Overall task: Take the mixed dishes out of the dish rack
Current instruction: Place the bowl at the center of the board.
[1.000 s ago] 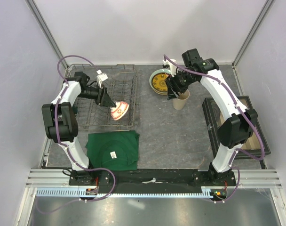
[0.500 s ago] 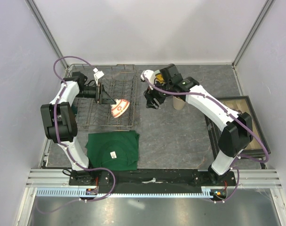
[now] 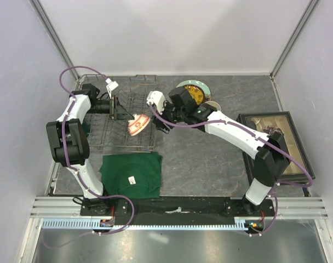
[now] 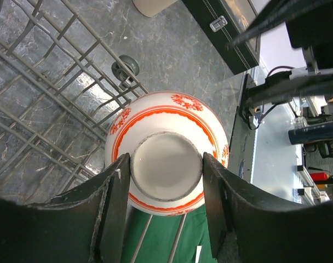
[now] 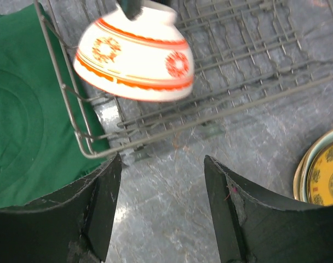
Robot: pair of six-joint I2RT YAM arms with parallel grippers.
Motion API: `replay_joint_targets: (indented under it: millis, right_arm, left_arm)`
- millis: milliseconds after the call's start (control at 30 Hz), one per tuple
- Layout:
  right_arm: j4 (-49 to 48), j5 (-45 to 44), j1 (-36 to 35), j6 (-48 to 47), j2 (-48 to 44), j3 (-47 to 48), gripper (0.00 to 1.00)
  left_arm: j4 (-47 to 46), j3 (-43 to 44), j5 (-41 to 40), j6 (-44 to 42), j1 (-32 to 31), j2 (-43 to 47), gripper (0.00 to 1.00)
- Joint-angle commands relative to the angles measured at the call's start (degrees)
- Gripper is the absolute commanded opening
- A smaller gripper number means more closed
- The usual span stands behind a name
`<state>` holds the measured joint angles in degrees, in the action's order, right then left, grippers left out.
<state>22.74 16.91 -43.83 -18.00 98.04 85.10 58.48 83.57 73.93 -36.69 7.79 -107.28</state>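
Note:
A small red-and-white bowl (image 3: 138, 125) hangs upside down over the right part of the grey wire dish rack (image 3: 114, 141). My left gripper (image 3: 129, 116) is shut on its foot ring (image 4: 166, 164), one finger on each side. In the right wrist view the bowl (image 5: 135, 52) floats above the rack's corner (image 5: 237, 60). My right gripper (image 3: 161, 124) stands open just right of the rack, above bare table (image 5: 162, 164), holding nothing. A yellow-and-dark patterned plate (image 3: 193, 93) lies on a pale teal plate (image 3: 205, 87) at the back. The tall beige cup (image 3: 213, 104) is partly hidden behind the right arm.
A dark green folded cloth (image 3: 131, 174) lies in front of the rack, its edge under the rack's corner (image 5: 18, 126). A black compartment box (image 3: 276, 143) sits at the right. The plates' rim (image 5: 320, 175) shows at the lower right of the right wrist view.
My right arm has swung left, away from the beige cup, to the rack's right edge near the bowl. The left gripper has kept the bowl and held it nearly in place.

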Motion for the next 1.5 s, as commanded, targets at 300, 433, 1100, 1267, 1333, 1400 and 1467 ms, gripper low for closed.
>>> replay_joint_targets:
  millis: [300,433,1100,1267,1333,1400,1467]
  right_arm:
    - [-8.0,-13.7,-7.3,-2.5,4.1,0.1,0.69]
    - [-9.4,-14.9,-7.3,-2.8,5.5,0.2,0.69]
    - [-11.0,-14.4,-7.4,-0.8,8.2,5.3,0.68]
    - [-11.6,-14.0,-7.6,-0.3,7.8,5.5,0.67]
    - [-11.8,-14.0,-7.6,-0.1,7.6,5.6,0.67]
    - [-11.8,-13.8,-7.8,0.3,7.4,6.1,0.66]
    - [-11.5,-13.5,-7.8,0.7,7.4,6.7,0.66]
  left_arm:
    - [1.2,0.4,6.7,2.2,0.6,0.2,0.02]
    - [2.4,0.6,7.0,1.4,0.6,0.2,0.02]
    - [5.6,-0.4,8.3,-1.5,0.6,-0.6,0.01]
    - [9.4,0.2,9.8,-5.2,0.6,-2.1,0.02]
    - [11.6,0.7,10.4,-6.5,0.6,-2.9,0.02]
    - [13.3,1.0,10.6,-8.7,0.6,-3.8,0.01]
    - [15.8,1.4,11.3,-10.8,0.6,-4.4,0.02]
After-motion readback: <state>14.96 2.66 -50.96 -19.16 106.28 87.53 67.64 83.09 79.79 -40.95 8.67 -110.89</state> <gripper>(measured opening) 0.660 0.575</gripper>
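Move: The bowl is already held by its foot in the left gripper, clear of the rack. From the right hand it lies about 9 cm left, 1 cm back and 3 cm lower. The dish rack's middle is some 18 cm left and 9 cm ahead of the right hand, the plate stack about 13 cm right and 18 cm ahead, the green cloth 12 cm left and 17 cm back. From the left hand, the right gripper's fingers are about 12 cm right, 2 cm back and 2 cm higher. Bring the open right gripper about 4 cm further left to the bowl's rim, then sink it roughly 4 cm while easing about 2 cm forward, and lift it back about 1 cm. Keep the left gripper pinching the bowl's foot; draw it 1.5 cm back towards the base and turn it some 10 degrees, its fingers tipping up a little. Leave the right fingers open beside the rim. ##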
